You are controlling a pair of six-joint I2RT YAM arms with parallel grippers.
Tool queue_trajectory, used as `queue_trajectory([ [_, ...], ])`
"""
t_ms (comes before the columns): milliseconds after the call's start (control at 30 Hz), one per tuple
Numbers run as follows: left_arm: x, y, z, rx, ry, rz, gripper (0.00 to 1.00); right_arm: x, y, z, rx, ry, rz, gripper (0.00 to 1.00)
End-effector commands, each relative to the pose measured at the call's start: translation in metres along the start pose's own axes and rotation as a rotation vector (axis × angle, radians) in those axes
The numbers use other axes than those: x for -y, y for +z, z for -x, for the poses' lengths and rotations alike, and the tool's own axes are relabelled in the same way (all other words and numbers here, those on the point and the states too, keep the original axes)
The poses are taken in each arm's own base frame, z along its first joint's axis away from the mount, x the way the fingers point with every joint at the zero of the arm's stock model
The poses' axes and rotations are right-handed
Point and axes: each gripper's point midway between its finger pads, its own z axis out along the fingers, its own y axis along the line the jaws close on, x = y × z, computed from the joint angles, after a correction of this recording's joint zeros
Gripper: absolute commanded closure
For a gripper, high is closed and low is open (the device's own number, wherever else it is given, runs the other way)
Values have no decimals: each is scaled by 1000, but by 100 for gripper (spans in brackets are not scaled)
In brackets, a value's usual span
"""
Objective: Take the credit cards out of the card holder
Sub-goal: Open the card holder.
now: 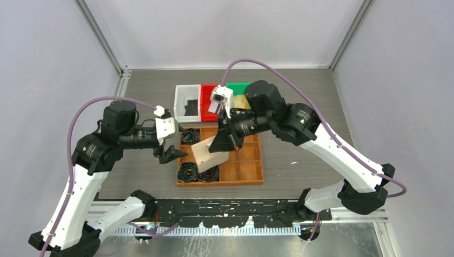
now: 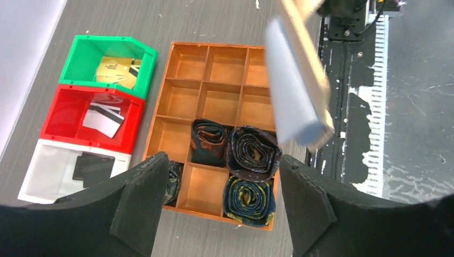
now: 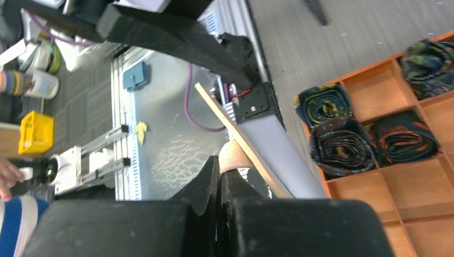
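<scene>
The tan wooden board [image 1: 209, 154] hangs tilted in the air over the wooden tray. My right gripper [image 1: 231, 140] is shut on its round knob [image 3: 233, 156]. The pale blue underside shows in the left wrist view [image 2: 293, 91] and in the right wrist view [image 3: 284, 155]. My left gripper [image 1: 174, 154] is open and empty just left of the board, above the tray's left edge [image 2: 219, 174]. Gold credit cards [image 2: 115, 68] lie in the green bin, white/grey cards [image 2: 104, 119] in the red bin, and a black card [image 2: 92, 167] in the white bin.
The wooden divided tray [image 1: 251, 167] holds several dark coiled neckties [image 2: 251, 151] in its near-left cells. The white [image 1: 182, 96], red [image 1: 206, 99] and green [image 1: 238, 85] bins stand in a row behind it. The arm bases and rail run along the near edge.
</scene>
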Motion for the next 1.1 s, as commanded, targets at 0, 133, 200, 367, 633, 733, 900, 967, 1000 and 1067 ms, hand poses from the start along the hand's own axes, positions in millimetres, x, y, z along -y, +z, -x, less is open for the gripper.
queue_trajectory([
  [0,-13,9,18,107,62,28,23,-44,3,14,21,-117,176,99],
  [133,12,13,36,172,-75,-131,11,-59,12,19,2,-134,251,99],
  [200,27,10,47,198,-146,-210,5,-65,14,24,9,-142,275,99],
  [367,53,3,63,247,-240,-323,0,-75,16,36,29,-167,329,99],
  [633,65,-7,78,301,-310,-376,0,-99,18,44,43,-148,498,99],
  [733,66,-8,85,330,-316,-381,0,-105,18,46,43,-129,542,99],
  [900,68,-12,95,360,-338,-406,0,-127,9,59,95,-116,676,99],
  [967,68,-13,97,368,-326,-403,0,-129,9,61,93,-111,687,99],
  [1000,68,-13,97,371,-316,-403,0,-128,9,62,92,-111,687,99],
  [1067,70,-14,95,368,-295,-409,15,-125,9,63,94,-108,677,99],
])
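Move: Pinched by its clasp strap in the right fingers, the card holder's middle hangs roughly 8 cm to the right of the left hand, 4 cm nearer the bases and about 1 cm above. From the right hand it lies about 2 cm back, 2 cm left and 2 cm below, and the empty left gripper some 10 cm left, 2 cm farther out and 3 cm lower. Centred about 10 cm right and 4 cm ahead of the left hand, the orange tray is some 32 cm below. Closing on each other from either side, both hands draw back towards the bases about 7 cm and rise about as much. The right keeps its pinch and carries the holder some 6 cm left; the left dips slightly first, opens its jaws fully and goes 4 cm right around the holder. Both wrists turn some 35 degrees, fingers swinging up towards level and back. ##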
